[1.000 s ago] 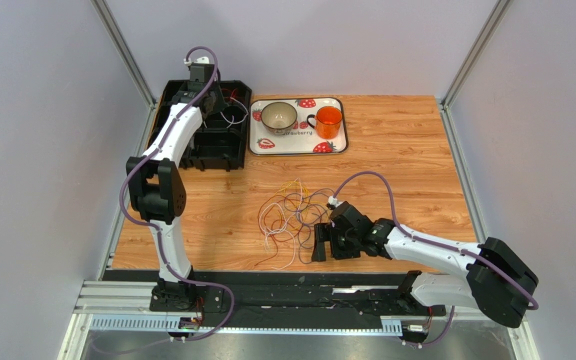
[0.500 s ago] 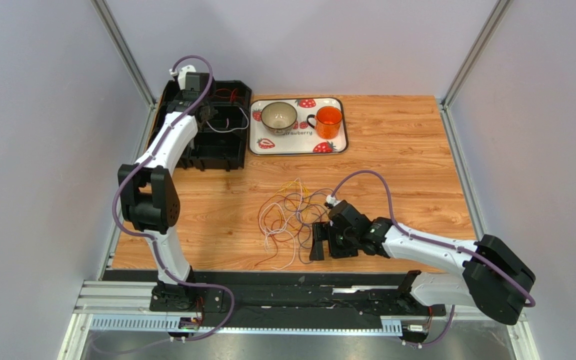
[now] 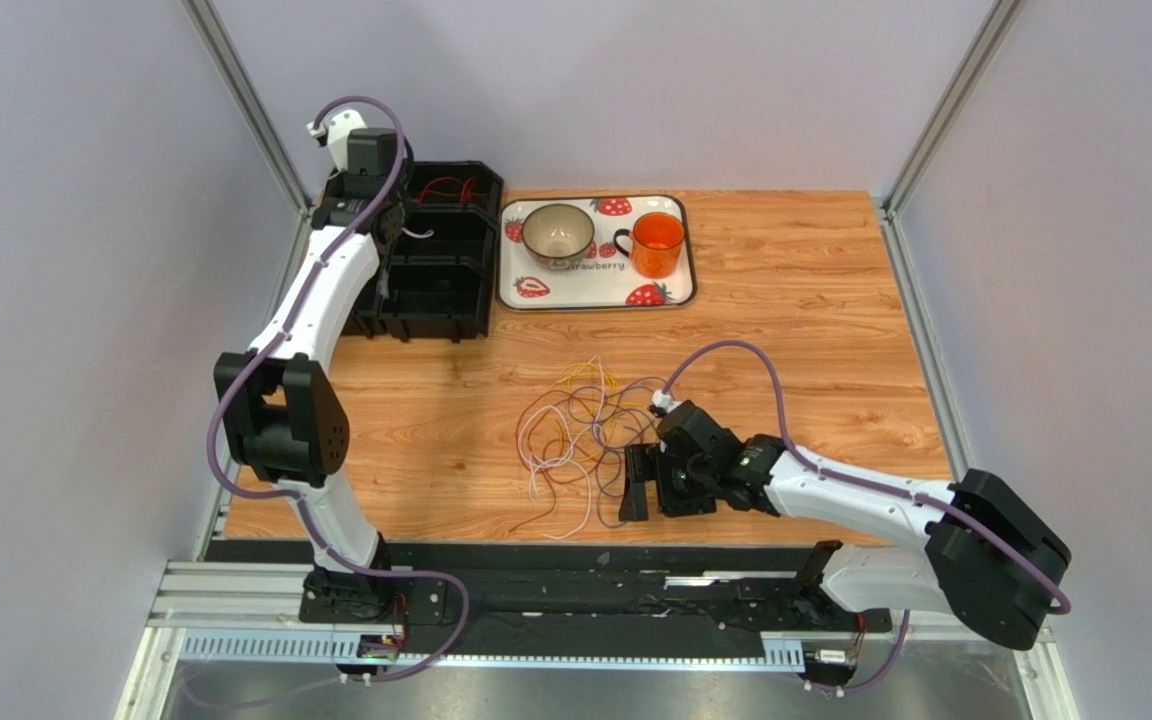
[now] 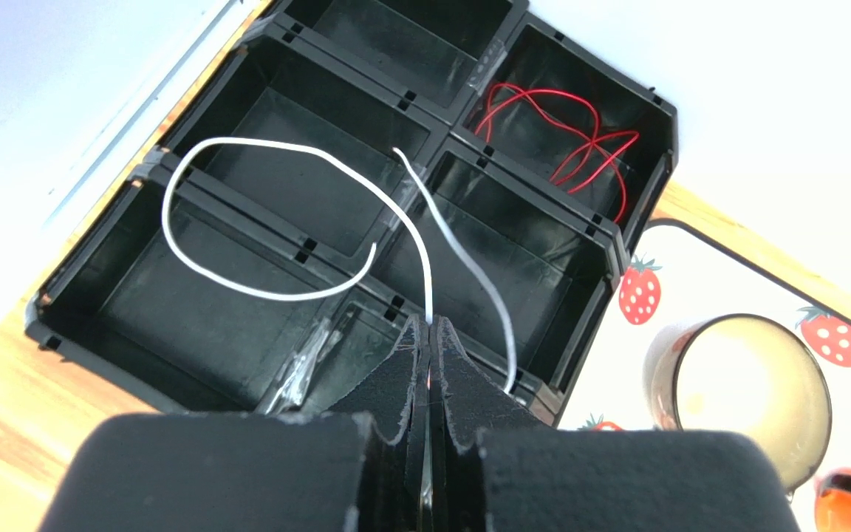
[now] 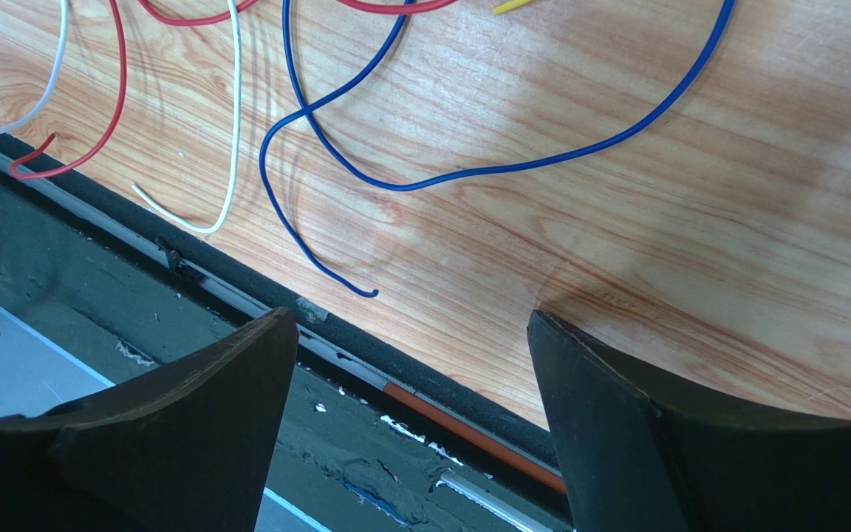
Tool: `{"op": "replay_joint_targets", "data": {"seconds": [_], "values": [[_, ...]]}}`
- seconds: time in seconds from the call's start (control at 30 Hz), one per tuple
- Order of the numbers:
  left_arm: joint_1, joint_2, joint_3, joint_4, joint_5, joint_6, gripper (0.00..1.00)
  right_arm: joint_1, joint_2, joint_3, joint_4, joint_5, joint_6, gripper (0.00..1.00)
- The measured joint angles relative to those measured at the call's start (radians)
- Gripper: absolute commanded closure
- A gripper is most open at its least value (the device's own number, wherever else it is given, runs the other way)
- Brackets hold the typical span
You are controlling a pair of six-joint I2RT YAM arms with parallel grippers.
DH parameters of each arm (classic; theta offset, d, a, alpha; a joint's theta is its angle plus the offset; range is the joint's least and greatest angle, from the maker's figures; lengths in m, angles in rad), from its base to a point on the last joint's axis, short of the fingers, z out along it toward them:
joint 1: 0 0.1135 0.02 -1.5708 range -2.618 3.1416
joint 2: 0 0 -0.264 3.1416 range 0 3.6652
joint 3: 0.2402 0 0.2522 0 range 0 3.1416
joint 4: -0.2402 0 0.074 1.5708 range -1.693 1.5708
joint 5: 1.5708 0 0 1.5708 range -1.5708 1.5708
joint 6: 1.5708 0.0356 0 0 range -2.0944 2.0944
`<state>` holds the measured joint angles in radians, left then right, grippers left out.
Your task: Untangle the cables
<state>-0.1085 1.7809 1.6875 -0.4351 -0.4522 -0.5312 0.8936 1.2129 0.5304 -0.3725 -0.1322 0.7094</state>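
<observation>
My left gripper (image 4: 430,325) is shut on a white cable (image 4: 427,261), whose loop hangs over the compartments of a black organizer box (image 4: 608,238). A red cable (image 4: 552,122) lies in the box's far right compartment. In the top view this gripper (image 3: 391,225) hovers over the box (image 3: 447,285) at the back left. The tangle of cables (image 3: 582,428) lies mid-table. My right gripper (image 3: 639,483) stands open just right of it, low over the wood. Its wrist view shows the open gripper (image 5: 408,333) empty, with a blue cable (image 5: 508,169), a red one (image 5: 119,89) and a white one (image 5: 232,111) ahead.
A strawberry-print tray (image 3: 590,288) beside the box carries a bowl (image 3: 557,230) and an orange cup (image 3: 659,240). The table's black front rail (image 5: 419,405) runs right under my right gripper. Grey walls close in the left, right and back sides.
My left arm has swung toward the back left over the box, carrying the white cable with it. The right arm has barely shifted.
</observation>
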Motion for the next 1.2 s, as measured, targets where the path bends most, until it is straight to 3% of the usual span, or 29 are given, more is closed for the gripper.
{"op": "replay_joint_targets", "data": {"seconds": [0.8, 1.2], "values": [[-0.058, 0.296, 0.330, -0.038, 0.072, 0.047, 1.00, 0.000, 0.072, 0.021, 0.093, -0.031, -0.005, 0.15], [-0.088, 0.335, 0.324, -0.048, 0.076, 0.038, 1.00, 0.000, 0.073, 0.020, 0.099, -0.035, -0.011, 0.15]]}}
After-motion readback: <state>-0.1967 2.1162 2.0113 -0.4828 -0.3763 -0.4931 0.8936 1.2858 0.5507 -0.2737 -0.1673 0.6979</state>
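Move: The black organizer's middle right-hand compartment, where the white cable is being taken, lies about 6 cm ahead of the left hand, 8 cm right and some 22 cm below. The red cable is about 10 cm beyond that compartment; the bowl stands level with it, roughly 18 cm farther right. From the right hand, the blue cable's loose end is about 3 cm left, 1 cm back and 4 cm below; the cable pile's middle is some 7 cm ahead and 8 cm left. The white cable, still pinched in the shut left fingers, is carried forward and right, about 7 cm each way, towards the middle right-hand compartment. The left hand dips, rises slightly while swinging right, then sinks almost straight down, ending 5 cm lower and turned some 10 degrees clockwise. The open right hand eases 2 cm left towards the blue cable's end, without closing. ##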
